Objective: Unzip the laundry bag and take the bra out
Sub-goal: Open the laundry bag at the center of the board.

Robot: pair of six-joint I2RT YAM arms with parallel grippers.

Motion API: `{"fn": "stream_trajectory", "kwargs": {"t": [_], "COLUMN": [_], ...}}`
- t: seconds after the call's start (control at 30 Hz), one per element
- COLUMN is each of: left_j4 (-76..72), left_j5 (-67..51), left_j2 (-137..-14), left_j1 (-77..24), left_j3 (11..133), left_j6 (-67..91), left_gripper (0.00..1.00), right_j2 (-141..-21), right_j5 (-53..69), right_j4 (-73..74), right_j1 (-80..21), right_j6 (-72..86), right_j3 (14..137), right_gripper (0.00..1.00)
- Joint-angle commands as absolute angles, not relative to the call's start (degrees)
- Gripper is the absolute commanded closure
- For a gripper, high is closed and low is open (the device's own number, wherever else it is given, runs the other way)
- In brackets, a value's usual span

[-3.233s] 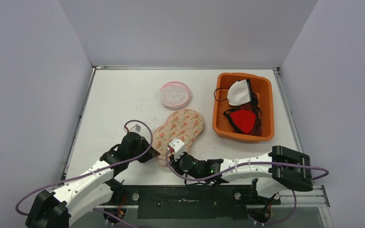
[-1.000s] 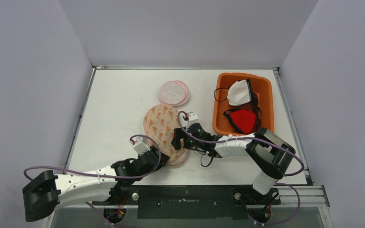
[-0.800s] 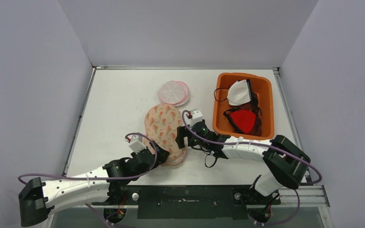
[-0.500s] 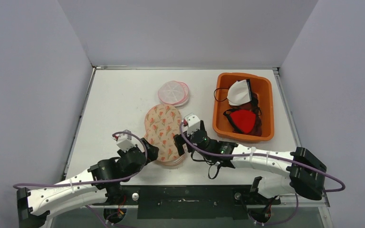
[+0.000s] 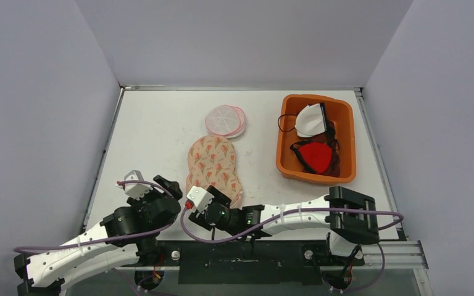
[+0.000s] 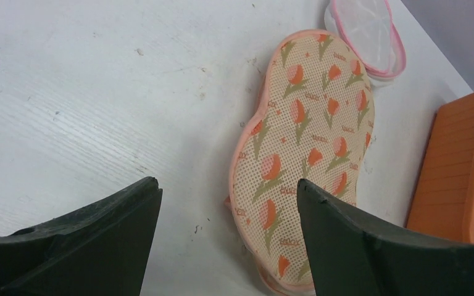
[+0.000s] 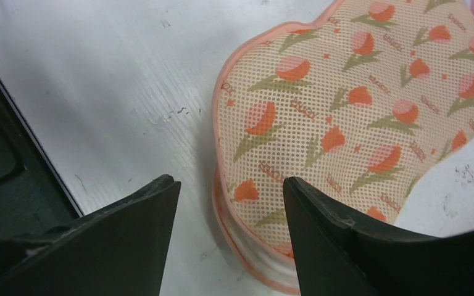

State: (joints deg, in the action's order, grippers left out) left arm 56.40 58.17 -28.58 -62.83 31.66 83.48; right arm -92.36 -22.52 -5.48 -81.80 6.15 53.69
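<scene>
The laundry bag [image 5: 213,168] is a peanut-shaped mesh pouch with orange tulips and a pink rim, lying flat mid-table. Its zip shows shut along the rim; the bra is hidden inside. My left gripper [image 5: 168,187] hovers open just left of the bag's near end, and in the left wrist view the bag [image 6: 308,135] lies ahead of the empty left gripper [image 6: 225,185]. My right gripper [image 5: 221,198] stands open at the bag's near end. In the right wrist view the right gripper [image 7: 229,182] frames the near rim of the bag [image 7: 358,105], holding nothing.
An orange bin [image 5: 313,177] at the right holds a white garment [image 5: 311,120] and a red one [image 5: 316,156]. A round pink-rimmed mesh pouch [image 5: 225,120] lies just beyond the bag. The black base rail runs along the near table edge.
Both arms have shifted to the left. The left gripper has let go of the bag and opened. The right gripper swung from the bag's right side to its near end.
</scene>
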Motion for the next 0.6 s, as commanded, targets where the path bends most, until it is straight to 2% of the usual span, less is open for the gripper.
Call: {"fn": "stream_trajectory", "kwargs": {"t": [0.0, 0.23, 0.4, 0.5, 0.57], "left_j4": [62.7, 62.6, 62.6, 62.5, 62.4], "left_j5": [62.0, 61.4, 61.0, 60.7, 60.7], "left_j2": [-26.1, -22.5, -21.4, -21.0, -20.9], "left_j1": [-61.8, -61.2, -61.1, -61.0, -61.0], "left_j3": [31.8, 30.0, 29.1, 28.7, 28.6], "left_j6": [90.4, 89.6, 89.5, 89.5, 89.5], "left_gripper": [0.22, 0.22, 0.22, 0.22, 0.22], "right_j2": [-97.4, -102.9, -104.1, -103.6, -101.6], "right_j5": [-24.8, -24.6, -25.2, -25.4, -25.9], "right_j4": [-8.7, -8.6, -8.6, -8.5, -8.9], "right_j1": [-82.0, -81.9, -81.8, -81.9, -82.0], "right_j6": [2.3, 1.9, 2.6, 3.0, 3.5], "right_j3": [58.5, 61.1, 61.2, 61.0, 60.3], "right_gripper": [0.4, 0.54, 0.72, 0.93, 0.95]}}
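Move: The near part of the laundry bag's left rim lies about 5 cm below the open right gripper, some 2 cm to its left and 1 cm ahead; the bag's middle is roughly 9 cm ahead and 5 cm right. Beyond it the pink-rimmed mesh bag sits some 26 cm ahead and 7 cm right, and the orange bin about 21 cm ahead and 38 cm right. From the left hand that rim is about 7 cm right, 4 cm back and 9 cm below. Sink the right gripper about 5 cm onto the near part of the laundry bag's left rim, carrying it some 2 cm left on the way and letting the fingers tip slightly steeper. Shut the half-open fingers as it settles, so the tips pinch the rim between them. Ease the empty left gripper, still open, a couple of centimetres left, away from the bag. ##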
